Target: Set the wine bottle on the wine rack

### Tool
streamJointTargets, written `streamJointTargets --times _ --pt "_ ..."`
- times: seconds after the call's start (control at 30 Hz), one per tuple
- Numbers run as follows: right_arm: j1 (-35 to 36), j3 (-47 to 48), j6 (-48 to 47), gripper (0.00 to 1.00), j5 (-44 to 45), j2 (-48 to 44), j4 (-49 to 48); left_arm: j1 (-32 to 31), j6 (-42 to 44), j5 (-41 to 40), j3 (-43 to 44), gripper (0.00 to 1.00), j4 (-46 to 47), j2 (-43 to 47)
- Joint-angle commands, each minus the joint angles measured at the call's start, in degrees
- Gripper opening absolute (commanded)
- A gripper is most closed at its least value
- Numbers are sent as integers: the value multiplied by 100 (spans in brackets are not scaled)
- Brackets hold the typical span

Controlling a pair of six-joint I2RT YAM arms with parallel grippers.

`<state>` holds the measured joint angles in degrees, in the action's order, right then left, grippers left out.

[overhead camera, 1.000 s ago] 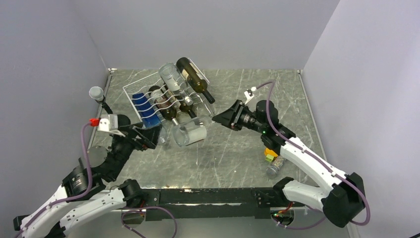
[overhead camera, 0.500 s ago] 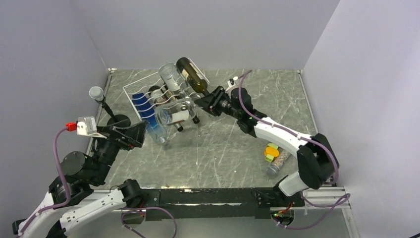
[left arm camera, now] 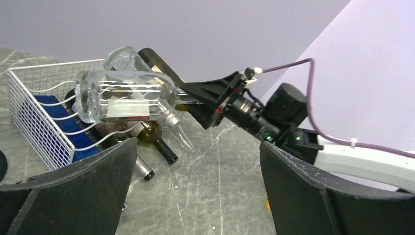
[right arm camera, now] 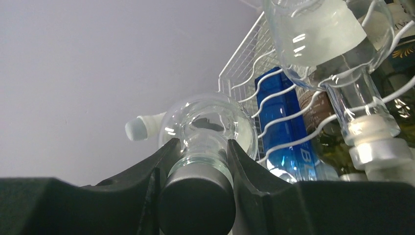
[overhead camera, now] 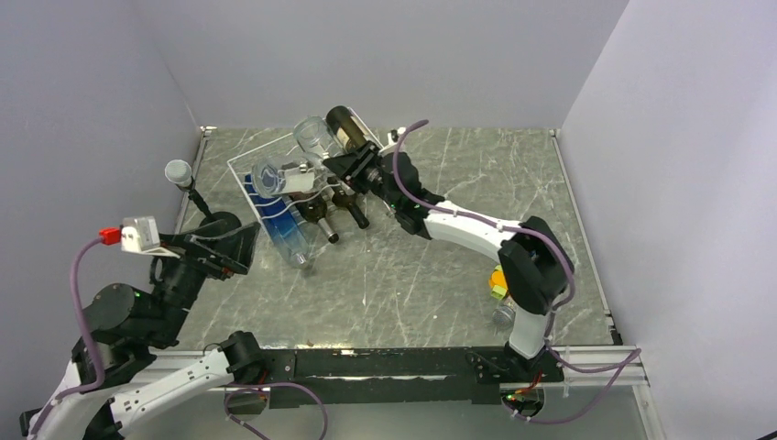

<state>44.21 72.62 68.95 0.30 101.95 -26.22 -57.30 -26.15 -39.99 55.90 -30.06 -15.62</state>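
Observation:
My right gripper point(overhead camera: 334, 169) is shut on the black-capped neck of a clear glass wine bottle point(overhead camera: 282, 176) and holds it lying level above the white wire wine rack point(overhead camera: 240, 174). In the right wrist view the fingers point(right arm camera: 161, 161) clamp the neck just behind the cap, with the bottle's point(right arm camera: 208, 120) round shoulder ahead. The left wrist view shows the bottle point(left arm camera: 125, 95) over the wine rack's point(left arm camera: 29, 115) wavy rods. My left gripper point(overhead camera: 240, 246) stands wide open and holds nothing, high at the near left, short of the wine rack.
The wine rack holds a blue bottle point(right arm camera: 284, 122), another clear one point(right arm camera: 323, 34) and dark ones point(overhead camera: 353, 133). A black microphone stand point(overhead camera: 180, 174) rises at the left edge. Orange and yellow pieces point(overhead camera: 500, 280) and a small jar point(overhead camera: 507, 313) lie at the right.
The right arm has carried the clear bottle toward the far left, over the rack. The left arm has drawn back toward the near left.

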Motion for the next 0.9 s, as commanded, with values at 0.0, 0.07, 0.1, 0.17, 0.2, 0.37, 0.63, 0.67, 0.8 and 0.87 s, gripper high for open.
streamJointTargets --times 0.0,0.07,0.1,0.17,0.2,0.37,0.63,0.67,0.8,0.87 --pt "182 925 484 0 891 147 -2409 17 78 -65 431 99 -260 20" --pt "261 1014 406 0 1190 282 -2579 17 90 -33 528 99 -320 11" --pt "290 1044 370 0 1334 332 -2637 17 100 -21 557 99 -336 12" --pt "357 1094 310 0 1654 449 -2783 17 93 4 598 99 -373 7" --pt "394 1122 299 0 1787 503 -2855 17 93 1 612 99 -382 13" --pt "479 1264 403 0 2204 765 -3124 17 94 -22 583 99 -441 23" --pt "502 1885 443 0 2342 1275 -3484 16 93 -94 557 99 -526 89" --pt "501 1940 503 0 2343 1356 -3554 12 93 -108 568 99 -539 94" --pt "538 2128 697 0 2373 1631 -3682 17 133 -143 567 99 -537 121" --pt "596 2169 621 0 2479 1704 -3726 16 157 -132 568 99 -522 114"
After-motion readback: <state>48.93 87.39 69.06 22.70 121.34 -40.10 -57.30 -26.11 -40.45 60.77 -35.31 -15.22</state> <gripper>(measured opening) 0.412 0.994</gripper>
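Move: The right hand holds a clear bottle by its neck. The open spot on the rack's upper layer lies about 4 cm ahead, 9 cm to its left and 11 cm below. Next to that spot, the clear bottle already racked is about 7 cm ahead of the hand, level sideways, 10 cm down. The dark bottle is 9 cm ahead, 9 cm right; the blue bottle 2 cm back, 14 cm left, 20 cm down. The spot is some 26 cm ahead of the left hand, 22 cm below. Forward and a little left, about 8 cm in all, the right hand carries the held clear bottle over the rack towards the open upper spot. It turns clockwise some 20 degrees on the way, sinks about 3 cm, then rises again by roughly 2. The fingers keep their grip on the neck, and late on the wrist tips the bottle's base up slightly. ##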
